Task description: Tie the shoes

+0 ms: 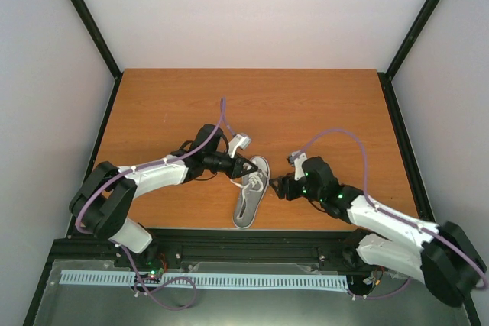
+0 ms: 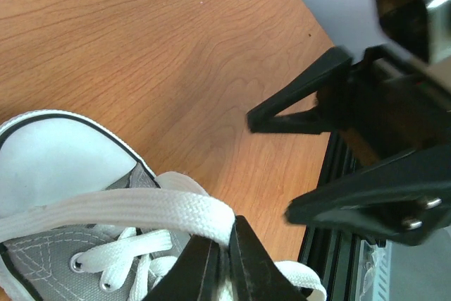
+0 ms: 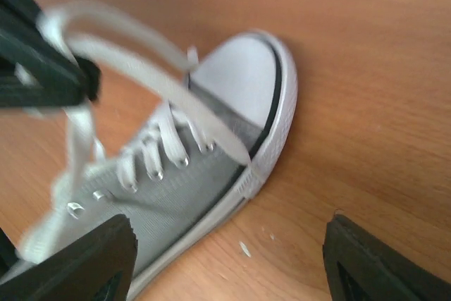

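Observation:
One grey sneaker with a white toe cap lies on the table, toe pointing away from the arm bases. My left gripper is shut on a loop of its white lace and holds it raised over the eyelets. In the right wrist view that lace stretches up from the shoe to the left gripper, and a loose end drapes toward the sole. My right gripper stands open beside the shoe's right side with nothing between its fingers. The right gripper also shows open in the left wrist view.
The wooden table stretches behind and to both sides of the shoe. A black rail runs along the table's near edge, close to the heel. Pale walls enclose the back and sides.

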Tool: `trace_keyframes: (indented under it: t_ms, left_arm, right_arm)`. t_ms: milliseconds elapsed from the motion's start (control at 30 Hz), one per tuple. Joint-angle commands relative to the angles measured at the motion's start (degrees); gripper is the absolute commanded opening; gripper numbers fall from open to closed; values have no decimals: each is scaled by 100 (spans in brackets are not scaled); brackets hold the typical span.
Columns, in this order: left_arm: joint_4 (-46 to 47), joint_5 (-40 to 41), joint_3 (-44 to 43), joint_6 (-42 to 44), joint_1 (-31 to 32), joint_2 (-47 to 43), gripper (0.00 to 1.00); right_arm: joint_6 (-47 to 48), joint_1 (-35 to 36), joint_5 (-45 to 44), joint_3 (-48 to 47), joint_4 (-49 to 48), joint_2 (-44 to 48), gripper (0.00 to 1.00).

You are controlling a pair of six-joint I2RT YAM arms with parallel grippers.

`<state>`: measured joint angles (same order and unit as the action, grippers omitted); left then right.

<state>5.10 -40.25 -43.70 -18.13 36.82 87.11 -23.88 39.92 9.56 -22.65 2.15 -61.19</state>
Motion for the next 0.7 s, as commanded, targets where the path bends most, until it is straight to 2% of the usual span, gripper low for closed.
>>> trace_keyframes:
  t_ms: [0,133,333,533,667]
  left_arm:
    - [53,-96,-212,152,35,10,7]
    - [45,-165,-224,161,36,28,7]
    - [-13,-247,-241,207,45,-19,7]
    - [-83,-243,-256,245,54,-57,7]
    - [-80,-236,-254,242,52,-77,6]
  right_arm:
    - [266,16,-436,-117,372,924,78]
    - [609,-1,271,-202,-464,1176,87]
    - [956,-259,1620,-531,-1994,184,90]
    - [1147,-274,2491,-1077,-2634,-963,90]
    - [1233,-274,2896,-1341,-2586,-1464,88]
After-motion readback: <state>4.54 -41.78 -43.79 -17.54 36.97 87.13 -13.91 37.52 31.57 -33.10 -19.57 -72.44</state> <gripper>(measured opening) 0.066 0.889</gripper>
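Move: The shoelace pinched in the left fingertips is some 7 cm to the right hand's left, about 6 cm ahead of it and 4 cm higher. Below that lace, the shoe's toe lies about 4 cm left and 6 cm ahead of the right hand, 5 cm down; the middle of the shoe is about 8 cm left, 4 cm back and 5 cm down. For the left hand, the pinched lace is right at its own fingertips. The right hand, already empty and half open beside the shoe, springs up about 8 cm while its fingers spread almost fully, then sweeps some 8 cm left and slightly forward, still creeping up, to bring its open fingers to the left gripper's fingertips. On the way its wrist turns about 30 degrees, the fingers coming up from slanting down to nearly level and swinging counter-clockwise to point more to the left, while the left hand stays put and keeps its pinch on the lace. ##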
